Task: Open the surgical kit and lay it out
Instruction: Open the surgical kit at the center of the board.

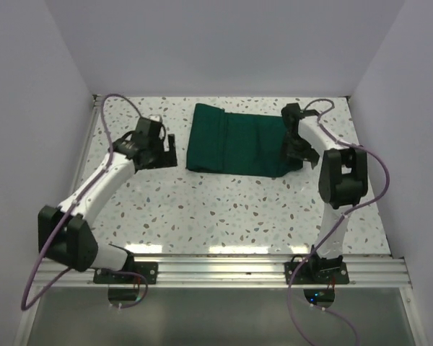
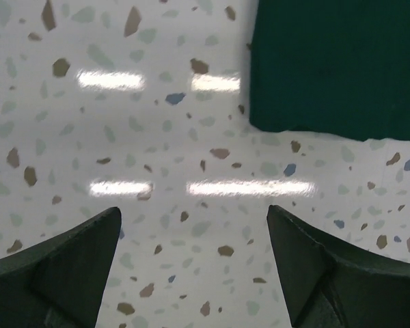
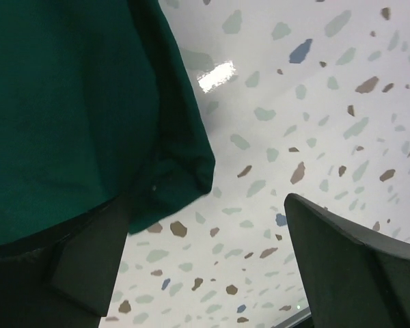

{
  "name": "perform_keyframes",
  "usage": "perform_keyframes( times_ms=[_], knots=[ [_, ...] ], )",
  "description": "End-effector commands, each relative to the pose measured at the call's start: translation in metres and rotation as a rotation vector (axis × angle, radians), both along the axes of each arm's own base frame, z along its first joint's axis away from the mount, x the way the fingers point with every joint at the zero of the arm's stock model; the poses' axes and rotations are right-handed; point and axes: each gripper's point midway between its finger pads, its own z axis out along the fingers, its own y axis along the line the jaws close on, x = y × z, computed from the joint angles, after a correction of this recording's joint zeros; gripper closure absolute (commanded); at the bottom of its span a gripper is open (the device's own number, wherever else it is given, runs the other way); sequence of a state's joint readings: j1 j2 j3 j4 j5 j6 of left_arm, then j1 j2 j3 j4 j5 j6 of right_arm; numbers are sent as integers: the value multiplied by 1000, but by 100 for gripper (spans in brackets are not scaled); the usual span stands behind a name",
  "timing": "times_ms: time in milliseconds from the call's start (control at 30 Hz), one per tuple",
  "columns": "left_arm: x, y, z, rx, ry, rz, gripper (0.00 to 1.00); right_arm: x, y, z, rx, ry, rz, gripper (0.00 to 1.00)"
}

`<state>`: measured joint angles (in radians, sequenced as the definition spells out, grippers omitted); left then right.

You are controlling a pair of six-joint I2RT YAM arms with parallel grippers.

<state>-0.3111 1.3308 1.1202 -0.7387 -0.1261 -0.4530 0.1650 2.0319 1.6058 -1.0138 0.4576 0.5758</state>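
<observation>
The surgical kit (image 1: 234, 140) is a folded dark green cloth bundle lying at the back middle of the table, and whatever it wraps is hidden. My left gripper (image 1: 167, 150) hovers open just left of the bundle. In the left wrist view the left gripper (image 2: 193, 210) has only speckled table between its fingers, and the cloth's corner (image 2: 335, 68) lies ahead to the right. My right gripper (image 1: 303, 153) is at the bundle's right edge. In the right wrist view the right gripper (image 3: 208, 212) is open, with a loose cloth corner (image 3: 171, 164) draped by its left finger (image 3: 89, 260).
The speckled white table (image 1: 224, 209) is boxed in by pale walls at the left, back and right. A metal rail (image 1: 224, 268) runs along the near edge by the arm bases. Purple cables loop off both arms.
</observation>
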Motion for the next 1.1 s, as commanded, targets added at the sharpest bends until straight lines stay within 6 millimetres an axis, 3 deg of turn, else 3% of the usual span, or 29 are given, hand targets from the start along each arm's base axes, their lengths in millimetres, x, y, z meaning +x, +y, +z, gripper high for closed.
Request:
perform_keyframes(
  times_ms=[0,33,67,133,167,233,267,300,333,500,533,667,767,800,833,867,967,1067],
  knots=[
    [51,-48,10,95,-102,-92,8,10,-5,79,6,-194,-2,1],
    [63,-64,19,106,-128,-118,8,5,-3,95,25,-227,1,1],
    [70,-74,-3,156,-84,-135,8,3,-4,102,26,-236,10,1],
    [80,-112,-2,165,-104,-201,9,-6,-5,121,27,-264,17,1],
    [84,-122,-25,193,-64,-218,9,-10,-5,126,31,-266,30,1],
    [91,-149,-28,185,-74,-254,9,-19,-8,134,25,-264,39,1],
    [95,-157,-46,199,-49,-263,9,-24,-8,142,25,-276,55,1],
    [99,-168,-46,192,-62,-273,9,-28,-10,144,23,-275,58,1],
    [102,-174,-61,197,-41,-285,9,-35,-11,150,21,-284,70,1],
    [114,-196,-86,208,-25,-306,9,-51,-16,167,8,-303,101,1],
    [114,-199,-100,213,-2,-313,10,-53,-16,169,4,-302,110,1],
    [115,-199,-121,249,37,-305,13,-62,-20,177,-8,-313,109,1],
    [116,-198,-123,266,39,-302,30,-63,-20,178,-6,-316,107,1],
    [118,-197,-121,266,35,-302,45,-62,-20,178,-2,-319,107,1],
    [117,-197,-113,266,25,-301,51,-62,-19,175,1,-316,107,1],
    [119,-194,-109,275,18,-295,67,-61,-19,174,3,-314,106,1],
    [121,-189,-81,279,-24,-271,93,-58,-15,166,18,-300,104,1],
    [123,-183,-43,262,-85,-231,100,-51,-13,159,26,-290,107,1]
  ],
)
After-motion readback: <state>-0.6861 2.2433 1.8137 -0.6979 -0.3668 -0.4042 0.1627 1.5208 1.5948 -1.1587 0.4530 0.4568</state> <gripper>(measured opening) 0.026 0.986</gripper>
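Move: The free folded edge of the surgical kit's left flap is the target: its pinch spot lies some 11 cm ahead of the left hand, 19 cm to its right and 13 cm below. From that hand, the kit's near left corner is roughly 6 cm ahead and 9 cm right, while the opened right flap's near corner is 5 cm ahead and 43 cm right. The pinch spot is about 25 cm left of the right hand, nearly level with it fore and aft and 4 cm lower. The left fingers pinch the left flap's folded edge near its near end, shutting from wide open after the hand sweeps about 19 cm right and 11 cm forward, sinking some 12 cm mostly late; a slight lift of a centimetre follows. Meanwhile the right hand, already open, rises about 17 cm away from the opened right flap, then draws back 5 cm, its fingers tipping forward nearly 20 degrees. ##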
